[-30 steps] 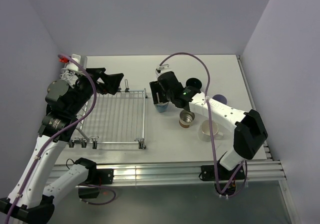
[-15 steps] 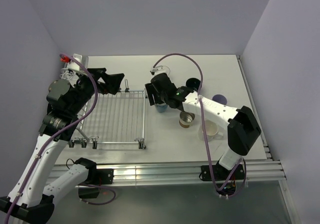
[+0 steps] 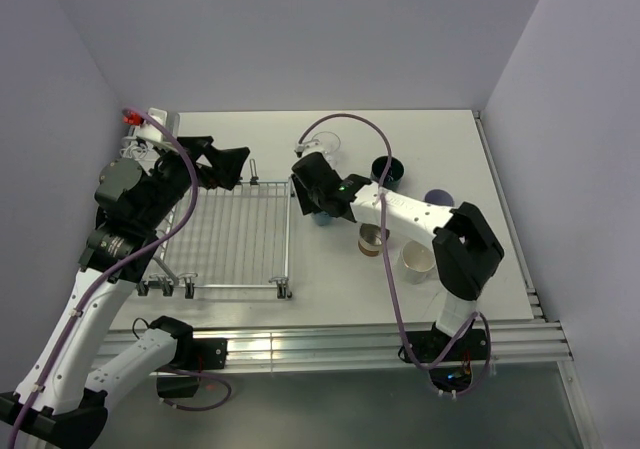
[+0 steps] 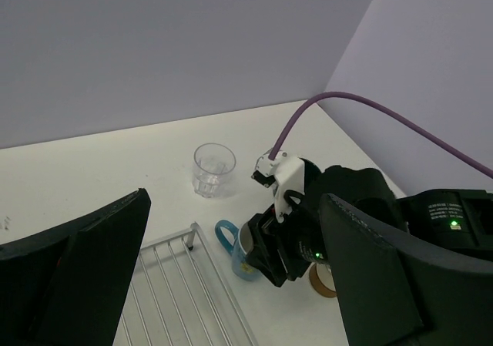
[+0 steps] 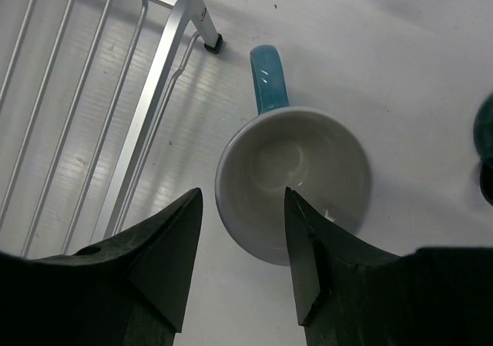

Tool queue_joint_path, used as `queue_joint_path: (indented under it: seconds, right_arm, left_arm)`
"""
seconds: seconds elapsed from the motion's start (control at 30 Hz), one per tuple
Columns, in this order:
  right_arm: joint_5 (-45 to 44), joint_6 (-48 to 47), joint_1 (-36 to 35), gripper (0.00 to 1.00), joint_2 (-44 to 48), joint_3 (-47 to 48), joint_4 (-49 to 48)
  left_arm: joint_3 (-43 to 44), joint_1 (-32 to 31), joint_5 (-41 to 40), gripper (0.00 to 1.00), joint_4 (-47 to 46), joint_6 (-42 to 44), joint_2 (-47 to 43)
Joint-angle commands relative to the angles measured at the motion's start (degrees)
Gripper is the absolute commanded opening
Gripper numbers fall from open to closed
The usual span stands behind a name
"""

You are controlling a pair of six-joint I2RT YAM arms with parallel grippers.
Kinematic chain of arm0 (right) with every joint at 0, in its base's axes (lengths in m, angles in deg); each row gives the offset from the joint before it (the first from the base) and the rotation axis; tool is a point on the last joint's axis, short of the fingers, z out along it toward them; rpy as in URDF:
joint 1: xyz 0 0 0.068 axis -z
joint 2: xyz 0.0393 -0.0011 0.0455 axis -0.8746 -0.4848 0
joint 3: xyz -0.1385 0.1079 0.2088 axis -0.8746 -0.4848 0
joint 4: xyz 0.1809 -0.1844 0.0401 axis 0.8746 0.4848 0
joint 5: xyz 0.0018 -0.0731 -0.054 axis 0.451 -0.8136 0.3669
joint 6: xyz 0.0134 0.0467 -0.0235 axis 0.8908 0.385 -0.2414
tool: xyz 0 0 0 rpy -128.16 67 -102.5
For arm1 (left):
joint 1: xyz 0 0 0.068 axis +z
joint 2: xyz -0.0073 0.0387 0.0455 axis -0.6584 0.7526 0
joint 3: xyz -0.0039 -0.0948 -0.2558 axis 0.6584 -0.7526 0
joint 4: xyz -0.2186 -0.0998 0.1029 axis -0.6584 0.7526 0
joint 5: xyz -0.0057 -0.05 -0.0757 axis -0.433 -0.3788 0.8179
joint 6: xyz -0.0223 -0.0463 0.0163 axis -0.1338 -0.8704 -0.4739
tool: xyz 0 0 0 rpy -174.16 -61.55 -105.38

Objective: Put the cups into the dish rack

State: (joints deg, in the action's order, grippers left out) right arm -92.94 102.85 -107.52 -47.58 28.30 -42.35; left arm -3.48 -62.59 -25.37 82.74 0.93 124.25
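Observation:
The light blue mug [image 5: 296, 173] stands upright just right of the dish rack [image 3: 288, 231], its handle [image 4: 226, 234] pointing toward the back of the table. My right gripper [image 5: 240, 196] is right over it and open. One finger is inside the mug, the other outside its left wall, and a gap shows on both sides. My left gripper [image 4: 235, 199] hangs wide open above the rack's far left corner, holding nothing. The clear glass tumbler [image 3: 327, 146], dark teal mug [image 3: 388, 172], lavender cup [image 3: 438, 201], brown cup [image 3: 373, 239] and white mug [image 3: 415, 261] stand on the table.
The rack's corner post [image 5: 202, 22] is close to the mug's handle. In the right wrist view the dark teal mug [image 5: 485, 142] sits at the right edge. The right arm's purple cable [image 3: 345, 121] arcs over the tumbler.
My right gripper has moved left and down over the light blue mug, and its jaws have narrowed around the mug's wall. The left arm has barely moved.

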Motion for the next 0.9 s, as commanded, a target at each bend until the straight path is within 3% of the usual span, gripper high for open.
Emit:
queue_joint_path:
  seconds: [0.0,0.2,0.33,0.43,0.57,0.6,0.87]
  right_arm:
    - [-1.8,-0.52,-0.32,0.54,-2.1,3.31,-0.69]
    - [-2.24,-1.04,-0.24,0.51,-5.26,4.81,-0.34]
    - [-2.06,-1.22,-0.15,0.42,-6.58,5.42,-0.25]
    - [-1.62,-1.22,-0.15,0.31,-7.28,5.77,0.1]
    - [-1.8,-0.87,0.03,0.03,-6.5,5.95,1.24]
    - [-2.06,-0.78,0.2,0.0,-5.45,5.95,1.59]
    - [-4.09,0.63,2.05,0.0,7.02,7.7,8.97]
  left_arm:
    - [0.28,-0.3,-0.47,0.99,-0.46,0.95,-0.06]
    - [0.28,-0.65,-0.91,0.99,-0.38,1.21,0.2]
    - [0.28,-0.74,-1.08,0.99,-0.29,1.21,0.47]
    - [0.37,-0.91,-1.17,0.99,-0.11,1.3,0.82]
    - [0.19,-0.92,-1.26,0.99,-0.2,1.39,1.08]
    - [0.19,-0.92,-1.26,0.99,-0.2,1.48,1.17]
    - [-0.07,-1.0,-1.17,0.99,-1.16,-0.28,2.48]
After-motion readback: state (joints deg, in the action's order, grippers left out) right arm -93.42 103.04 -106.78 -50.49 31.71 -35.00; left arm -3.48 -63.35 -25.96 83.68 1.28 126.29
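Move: Just left of the blue mug's middle, the right hand hangs low with its fingers straddling the near left rim; that middle is about 3 cm ahead, 3 cm right and 7 cm below. The drinking glass stands some 13 cm beyond the mug, the metal cup about 15 cm right and 4 cm back of the hand, and the dish rack's far right corner 9 cm ahead and 5 cm left. From the left hand the mug lies roughly 12 cm ahead, 14 cm right and 35 cm down. Sinking about 3 cm with a slight push forward, the right hand brings one finger inside and one outside the blue mug's near left rim, then closes from half open and pinches the wall. Holding that pinch, it draws right about 2 cm, away from the rack, while starting up and slightly back. The left hand, open and empty, lowers a centimetre or two. ##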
